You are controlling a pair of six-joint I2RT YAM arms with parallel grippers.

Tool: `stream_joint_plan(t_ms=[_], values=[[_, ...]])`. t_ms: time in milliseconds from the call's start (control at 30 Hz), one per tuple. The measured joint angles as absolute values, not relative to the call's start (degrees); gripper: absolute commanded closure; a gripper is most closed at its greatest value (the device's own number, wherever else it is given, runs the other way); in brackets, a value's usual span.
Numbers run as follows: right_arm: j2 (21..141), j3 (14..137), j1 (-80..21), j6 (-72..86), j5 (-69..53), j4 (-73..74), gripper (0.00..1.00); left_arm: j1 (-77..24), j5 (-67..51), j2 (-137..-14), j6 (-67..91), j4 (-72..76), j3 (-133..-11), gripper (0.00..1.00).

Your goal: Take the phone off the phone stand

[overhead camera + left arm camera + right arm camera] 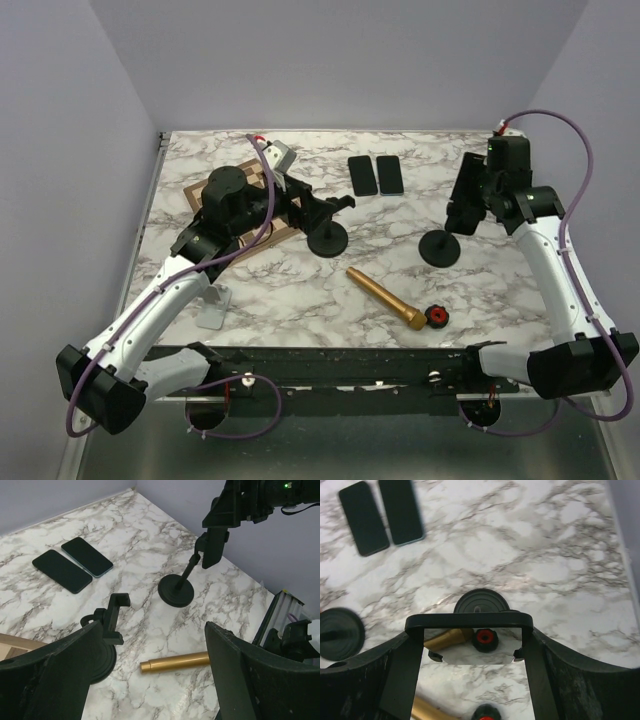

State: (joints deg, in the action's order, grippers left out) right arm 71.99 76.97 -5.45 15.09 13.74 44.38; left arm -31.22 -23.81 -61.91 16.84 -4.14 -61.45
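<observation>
The phone (pixel 472 647) stands upright in the clamp of the right phone stand (pixel 439 248), and its glossy screen mirrors the table. My right gripper (pixel 472 635) comes down over it from above, with a finger pressed on each long side. From the left wrist view the phone (pixel 214 540) still sits against the head of the phone stand (pixel 176 590). My left gripper (pixel 150 680) is wide open and holds nothing. It hovers beside a second, empty stand (pixel 114 622).
Two dark phones (pixel 362 175) (pixel 389 174) lie flat at the back middle. A gold tube (pixel 385 298) and a red-and-black knob (pixel 437 316) lie near the front. A wooden board (pixel 205 195) sits under the left arm, and a small white stand (pixel 213 310) is at front left.
</observation>
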Motion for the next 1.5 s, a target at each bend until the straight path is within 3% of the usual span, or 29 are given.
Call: stream_joint_plan(t_ms=[200,367,433,567,767,1133,1367,1500], values=[[72.49,76.62,-15.29,20.29,13.93,43.07,0.97,-33.52,-23.83,-63.22,16.64,-4.49,-61.45,0.13],[72.55,76.2,-19.11,23.03,16.4,42.48,0.86,-39.38,-21.08,-62.13,14.13,-4.25,-60.66,0.14],[72.55,76.14,-19.81,23.49,17.04,42.44,0.74,-41.34,-20.21,-60.29,13.69,-3.31,-58.83,0.14],[72.49,75.72,-20.32,23.44,17.61,41.76,0.39,-44.73,-17.54,-56.18,15.33,-0.78,-55.2,0.14],[72.47,75.68,-20.43,22.41,16.97,41.63,0.01,-49.98,-12.27,-54.63,21.17,4.32,-52.05,0.12],[72.07,75.16,-20.95,19.44,15.18,43.24,0.0,-64.2,-1.21,-58.11,27.97,7.14,-49.1,0.11],[71.4,74.7,-20.95,15.75,15.14,43.22,0.0,-68.29,3.49,-61.73,30.15,6.52,-49.1,0.11],[72.07,74.7,-20.95,15.07,15.35,43.2,0.0,-68.6,5.06,-62.57,31.62,4.56,-49.1,0.03]])
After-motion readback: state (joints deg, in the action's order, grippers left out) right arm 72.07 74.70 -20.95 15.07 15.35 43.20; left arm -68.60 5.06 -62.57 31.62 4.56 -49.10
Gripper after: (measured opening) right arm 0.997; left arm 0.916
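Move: The right hand already grips the upper part of the stood phone, whose middle is about 4 cm below it; the stand's base is almost straight beneath, some 20 cm down. From this hand the gold microphone lies about 15 cm left and 16 cm back, the red knob 21 cm back and 1 cm left. From the left hand that phone is some 32 cm right, 11 cm ahead and 10 cm lower. Right hand drags phone and stand about 9 cm left, then opens; left swings back, right and down, open. ##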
